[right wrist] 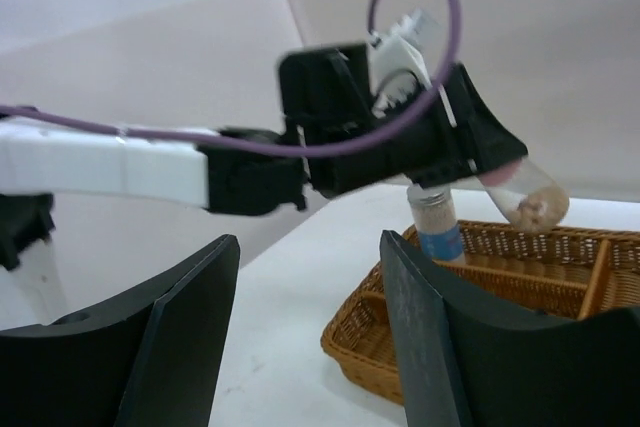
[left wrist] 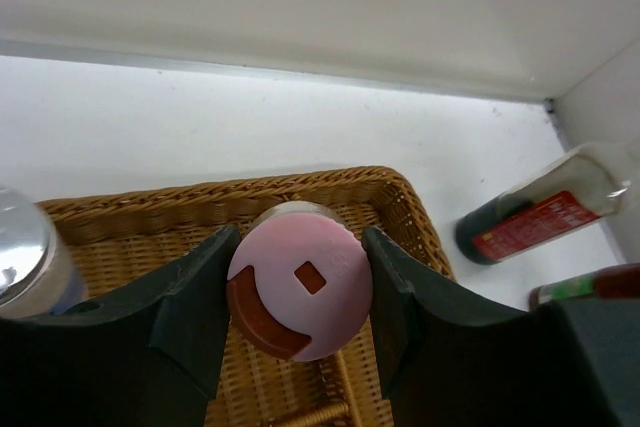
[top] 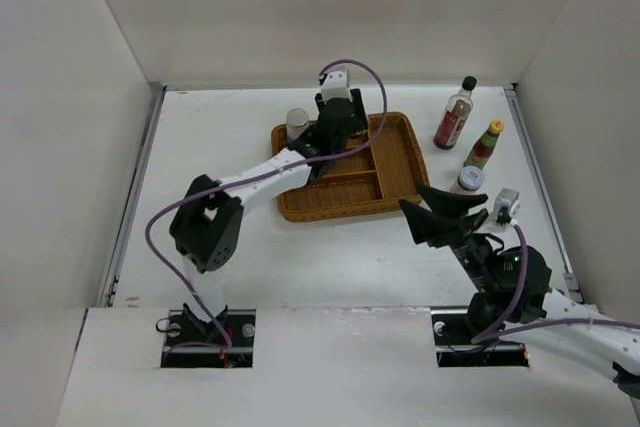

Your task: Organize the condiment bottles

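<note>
My left gripper [left wrist: 300, 247] is shut on a pink-capped clear bottle [left wrist: 300, 282], held tilted above the brown wicker tray [left wrist: 300, 192]. From above, the left gripper [top: 330, 142] hangs over the tray's back part. A silver-lidded jar [top: 297, 124] with a blue label [right wrist: 435, 222] stands in the tray's back left corner. Right of the tray stand a dark-sauce bottle [top: 455, 114], a yellow-capped bottle [top: 484, 144] and another silver-lidded jar [top: 467, 179]. My right gripper [top: 410, 196] is open and empty, just front-left of that jar.
White walls enclose the table on three sides. The wicker tray [top: 395, 162] has woven dividers [right wrist: 600, 282]. The left arm's purple cable [top: 365, 72] loops above the tray. Bare tabletop lies left of the tray and in front of it.
</note>
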Robot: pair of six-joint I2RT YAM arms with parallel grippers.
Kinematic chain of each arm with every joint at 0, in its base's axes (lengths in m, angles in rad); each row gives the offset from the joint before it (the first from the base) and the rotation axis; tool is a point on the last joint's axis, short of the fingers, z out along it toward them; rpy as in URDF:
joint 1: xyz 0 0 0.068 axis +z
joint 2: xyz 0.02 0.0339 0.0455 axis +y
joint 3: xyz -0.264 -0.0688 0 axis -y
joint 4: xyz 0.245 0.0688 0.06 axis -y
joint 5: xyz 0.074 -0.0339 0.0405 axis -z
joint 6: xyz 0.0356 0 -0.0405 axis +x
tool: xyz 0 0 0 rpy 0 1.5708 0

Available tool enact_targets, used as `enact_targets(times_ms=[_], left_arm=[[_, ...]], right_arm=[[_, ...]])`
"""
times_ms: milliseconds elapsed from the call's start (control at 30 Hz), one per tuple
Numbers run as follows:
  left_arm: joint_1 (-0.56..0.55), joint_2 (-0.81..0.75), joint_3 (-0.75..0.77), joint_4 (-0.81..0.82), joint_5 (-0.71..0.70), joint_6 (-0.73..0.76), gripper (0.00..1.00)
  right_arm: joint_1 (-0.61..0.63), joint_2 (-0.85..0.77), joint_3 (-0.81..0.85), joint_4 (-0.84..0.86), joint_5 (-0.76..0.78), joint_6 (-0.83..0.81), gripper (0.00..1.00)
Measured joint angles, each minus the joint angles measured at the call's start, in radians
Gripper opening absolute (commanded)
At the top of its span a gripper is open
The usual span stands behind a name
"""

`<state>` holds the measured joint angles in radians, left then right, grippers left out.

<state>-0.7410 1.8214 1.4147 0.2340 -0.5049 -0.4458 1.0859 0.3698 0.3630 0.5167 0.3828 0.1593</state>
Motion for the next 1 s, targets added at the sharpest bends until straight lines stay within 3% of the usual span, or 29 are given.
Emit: enact_targets(times_ms=[200,500,600,700,767,867,933,1000], left_arm=[[0.039,0.203,0.138,-0.048,0.035,0.024,0.35],[0.064,0.365,0.248,-0.085,0.049,0.038,0.39],[0.064,0.403,0.267,-0.081,0.045,0.04,0.49],[0.064,0.41,0.281,-0.085,0.049,0.042,0.7],[0.063,0.41,0.281,-0.093,0.05,0.043,0.84],[0.06,0.409,0.28,-0.096,0.05,0.041,0.96],[0.053,0.397,0.269,-0.097,0.05,0.041,1.0],[0.042,0.366,0.242,-0.099,0.051,0.042,1.0]], right_arm=[[-0.028,-0.024,0.0,-0.031,0.103,-0.007,0.68],[-0.084,-0.023,0.0,-0.074,0.252,-0.007,0.7],[-0.104,-0.016,0.0,-0.074,0.274,-0.006,0.69],[-0.126,0.005,0.0,-0.076,0.292,0.0,0.66],[-0.138,0.018,0.0,-0.083,0.301,0.005,0.6],[-0.146,0.021,0.0,-0.093,0.309,0.015,0.34],[-0.15,0.02,0.001,-0.098,0.317,0.022,0.2],[-0.15,0.022,0.004,-0.111,0.324,0.028,0.13]])
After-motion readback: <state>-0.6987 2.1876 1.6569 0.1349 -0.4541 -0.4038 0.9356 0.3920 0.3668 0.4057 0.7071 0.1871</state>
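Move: The left hand holds the pink-capped bottle; its spot in the tray's far compartment, beside the divider, lies about 7 cm ahead, 2 cm right and 17 cm down. The silver-capped bottle stands some 6 cm ahead and 11 cm left, the red-label glass bottle 7 cm ahead and 26 cm right. From the empty right hand, the white-capped bottle is roughly 18 cm ahead, 15 cm right and 28 cm down, with the green bottle 8 cm beyond it and 2 cm farther right. Left hand lowers the pink-capped bottle about 13 cm, also forward, then releases; right hand swings right and forward, closing. ##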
